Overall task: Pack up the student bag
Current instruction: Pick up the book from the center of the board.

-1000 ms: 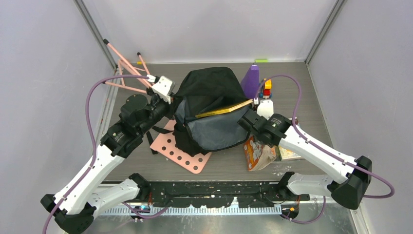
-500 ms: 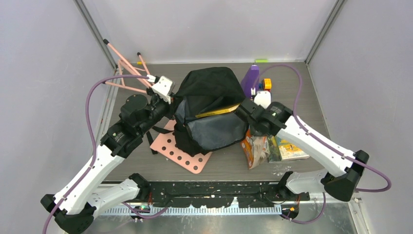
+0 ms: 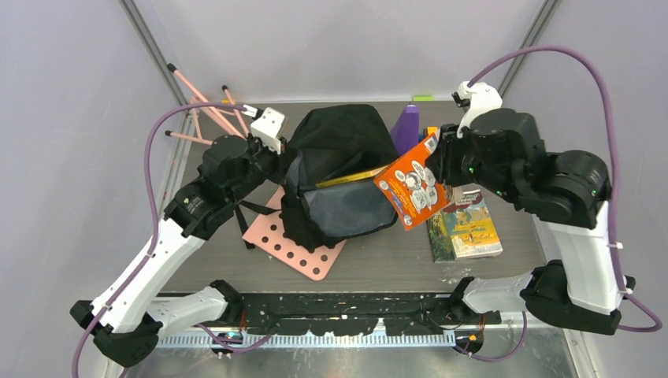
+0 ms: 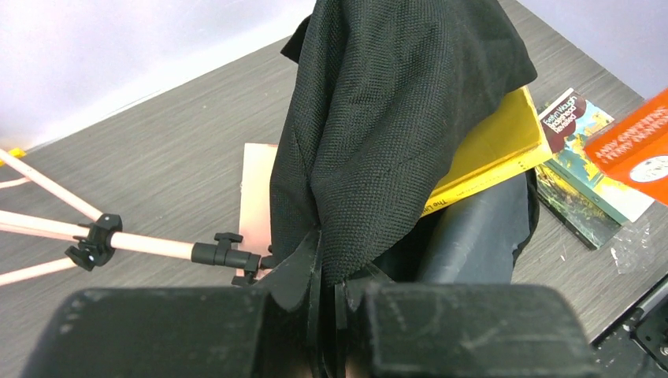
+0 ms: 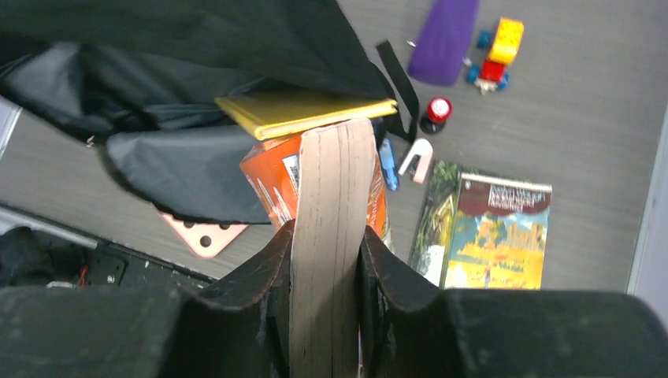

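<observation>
The student bag (image 3: pixel 339 146), a black backpack with grey lining, stands open at mid-table with a yellow book (image 3: pixel 354 178) poking out of its mouth. My left gripper (image 3: pixel 280 161) is shut on the bag's black fabric (image 4: pixel 394 102) at the left rim, and its jaws (image 4: pixel 339 291) pinch the cloth. An orange book (image 3: pixel 411 189) hangs tilted in the air just right of the bag's opening. My right gripper (image 3: pixel 443 161) is shut on it. In the right wrist view its page edge (image 5: pixel 331 197) sits between the closed jaws, below the yellow book (image 5: pixel 299 110).
A pink perforated board (image 3: pixel 303 248) lies under the bag's front. Two books (image 3: pixel 469 224) lie flat to the right. A purple object (image 3: pixel 407 126), a small toy (image 5: pixel 496 55), a red-capped item (image 5: pixel 436 113) and a white horseshoe piece (image 5: pixel 416 156) sit behind. A pink tripod (image 3: pixel 209 110) lies on its side far left.
My right arm has lifted the orange book off the table and moved almost straight up. The left gripper kept its hold on the bag.
</observation>
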Robot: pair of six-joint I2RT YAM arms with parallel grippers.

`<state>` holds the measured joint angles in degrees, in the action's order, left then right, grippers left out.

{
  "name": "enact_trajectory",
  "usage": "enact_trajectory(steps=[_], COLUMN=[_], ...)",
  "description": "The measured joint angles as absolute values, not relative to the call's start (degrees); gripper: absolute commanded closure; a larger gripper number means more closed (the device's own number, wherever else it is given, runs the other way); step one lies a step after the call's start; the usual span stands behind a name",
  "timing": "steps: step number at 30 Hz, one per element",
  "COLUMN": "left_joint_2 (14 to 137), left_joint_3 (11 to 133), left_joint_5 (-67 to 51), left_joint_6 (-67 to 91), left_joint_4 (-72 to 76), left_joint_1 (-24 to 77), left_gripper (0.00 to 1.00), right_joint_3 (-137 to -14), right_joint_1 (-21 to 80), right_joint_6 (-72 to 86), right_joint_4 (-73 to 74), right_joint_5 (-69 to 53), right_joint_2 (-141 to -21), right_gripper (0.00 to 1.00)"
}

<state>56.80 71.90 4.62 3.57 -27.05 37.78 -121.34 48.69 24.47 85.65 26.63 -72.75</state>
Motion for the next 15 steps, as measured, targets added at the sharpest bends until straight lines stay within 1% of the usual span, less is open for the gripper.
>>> enact_trajectory(steps=[2, 6, 15], left_joint_2=[57.58, 59.16, 60.51], left_joint_3=[73.23, 75.75, 78.11], left_joint_5=[4.73, 4.43, 3.38], left_joint_6=[4.27, 5.10, 5.58], left_joint_4=[-28.69, -31.31, -34.92], left_joint_1=[37.78, 37.76, 37.76], left_gripper=[1.00, 1.00, 1.00], right_joint_3=[-123.52, -123.85, -124.03], right_joint_1=[48.69, 48.69, 48.62], right_joint_6=[20.03, 11.68, -8.73], right_joint_4=[84.14, 80.14, 67.70], right_joint_5=[23.53, 16.97, 6.55], right_joint_2=[-72.31, -72.29, -81.56], right_gripper=[0.99, 0.99, 0.99])
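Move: My right hand already holds the orange book; the open mouth of the black bag lies some 20 cm to its left, about 5 cm ahead and 18 cm below. The yellow book in that mouth is about 17 cm left, 5 cm ahead and 17 cm below; the purple case stands about 19 cm ahead, 5 cm left and 34 cm below. From my left hand, the mouth is about 14 cm right, 2 cm back and 14 cm below. I swing the orange book left towards the bag's mouth with my right hand, about 10 cm, first rising slightly and then also reaching some 4 cm forward. My wrist turns roughly 30 degrees counter-clockwise and tips up a bit, the grip unchanged. My left hand keeps its pinch on the bag's rim nearly in place, tipping down about 5 degrees. ##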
